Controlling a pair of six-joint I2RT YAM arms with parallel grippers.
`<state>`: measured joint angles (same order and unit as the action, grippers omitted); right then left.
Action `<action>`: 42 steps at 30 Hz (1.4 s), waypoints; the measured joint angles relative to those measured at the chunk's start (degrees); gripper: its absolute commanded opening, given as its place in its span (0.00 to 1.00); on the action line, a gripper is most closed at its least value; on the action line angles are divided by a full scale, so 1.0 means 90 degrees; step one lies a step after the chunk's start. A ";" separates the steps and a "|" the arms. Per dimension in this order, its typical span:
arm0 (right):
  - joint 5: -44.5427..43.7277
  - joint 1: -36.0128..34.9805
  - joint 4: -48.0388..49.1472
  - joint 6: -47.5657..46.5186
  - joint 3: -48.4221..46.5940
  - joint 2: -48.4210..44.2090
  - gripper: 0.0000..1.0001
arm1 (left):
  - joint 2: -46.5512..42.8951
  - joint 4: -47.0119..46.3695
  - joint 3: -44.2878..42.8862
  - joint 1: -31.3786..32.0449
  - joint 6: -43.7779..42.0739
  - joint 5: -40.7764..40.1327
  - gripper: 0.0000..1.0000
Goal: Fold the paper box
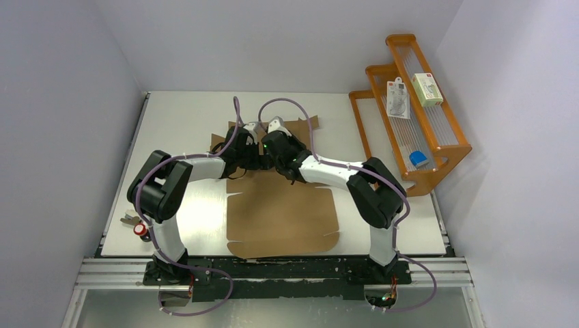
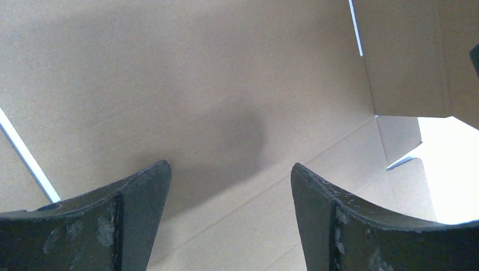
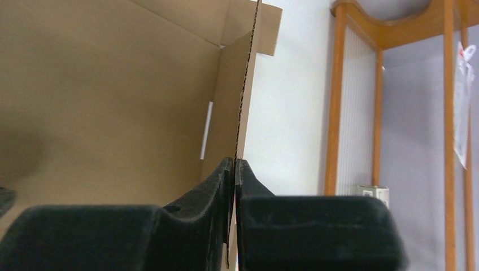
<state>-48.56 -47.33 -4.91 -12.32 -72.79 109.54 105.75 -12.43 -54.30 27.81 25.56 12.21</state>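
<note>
The paper box [image 1: 280, 219] is a brown cardboard sheet lying mostly flat in the middle of the table, and its far part is raised where both arms meet. My right gripper [image 1: 274, 142] is shut on the thin edge of an upright side flap [image 3: 242, 96]; in the right wrist view the corrugated edge runs down between the closed fingers [image 3: 234, 165]. My left gripper [image 1: 246, 147] is open, its fingers spread wide [image 2: 230, 175] just above the inner face of the cardboard panel [image 2: 169, 84]. Nothing is between them.
An orange wire-fronted rack [image 1: 416, 137] stands at the right of the table, holding small white packages [image 1: 398, 98] and a blue item [image 1: 418, 159]. It also fills the right side of the right wrist view [image 3: 339, 113]. Small red and metal objects [image 1: 136, 224] lie at the table's left edge.
</note>
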 measured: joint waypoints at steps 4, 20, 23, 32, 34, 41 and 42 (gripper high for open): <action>-0.0374 0.0000 0.0112 -0.0170 0.0189 0.0002 0.14 | 0.0000 0.0000 0.0000 0.0005 0.0005 0.0000 0.84; 0.0702 0.0039 -0.0542 0.0187 0.0257 -0.1025 0.62 | -0.0010 0.0015 0.0000 0.0017 0.0017 -0.0012 0.85; 0.1137 0.0109 -0.0593 0.0430 0.0457 -0.1853 0.67 | -0.0012 0.0024 0.0000 0.0017 0.0017 -0.0017 0.85; 0.3293 0.1719 -0.0629 0.1987 0.2050 -0.3679 0.77 | -0.0053 0.0117 0.0000 0.0019 0.0019 -0.0019 0.85; 0.3818 0.2210 -0.0583 0.2370 0.2555 -0.3932 0.78 | -0.0073 0.0163 0.0000 0.0019 0.0019 -0.0019 0.85; 0.5328 0.3242 0.0000 0.3495 0.3946 -0.4381 0.78 | -0.0471 0.0668 0.0148 0.0024 0.0044 -0.0073 0.87; 0.5452 0.3305 0.0107 0.3597 0.4051 -0.4359 0.78 | -0.0610 0.0794 0.0197 0.0029 0.0044 -0.0097 0.87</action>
<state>0.51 -17.58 -3.95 20.05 -36.34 70.30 100.27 -5.28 -52.53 28.08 25.96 11.33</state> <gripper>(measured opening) 0.782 0.859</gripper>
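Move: The right hand has the upright right side flap between its barely parted fingers; the flap's middle lies about 5 cm below and 2 cm to the right, level fore and aft. The small right tab is some 8 cm back, 7 cm right and 10 cm below. From the left hand, the flap's middle is about 12 cm right, 3 cm ahead, at roughly the same height. Opening wide off the side flap, the right hand rises, then swings some 12 cm right, back and down. ##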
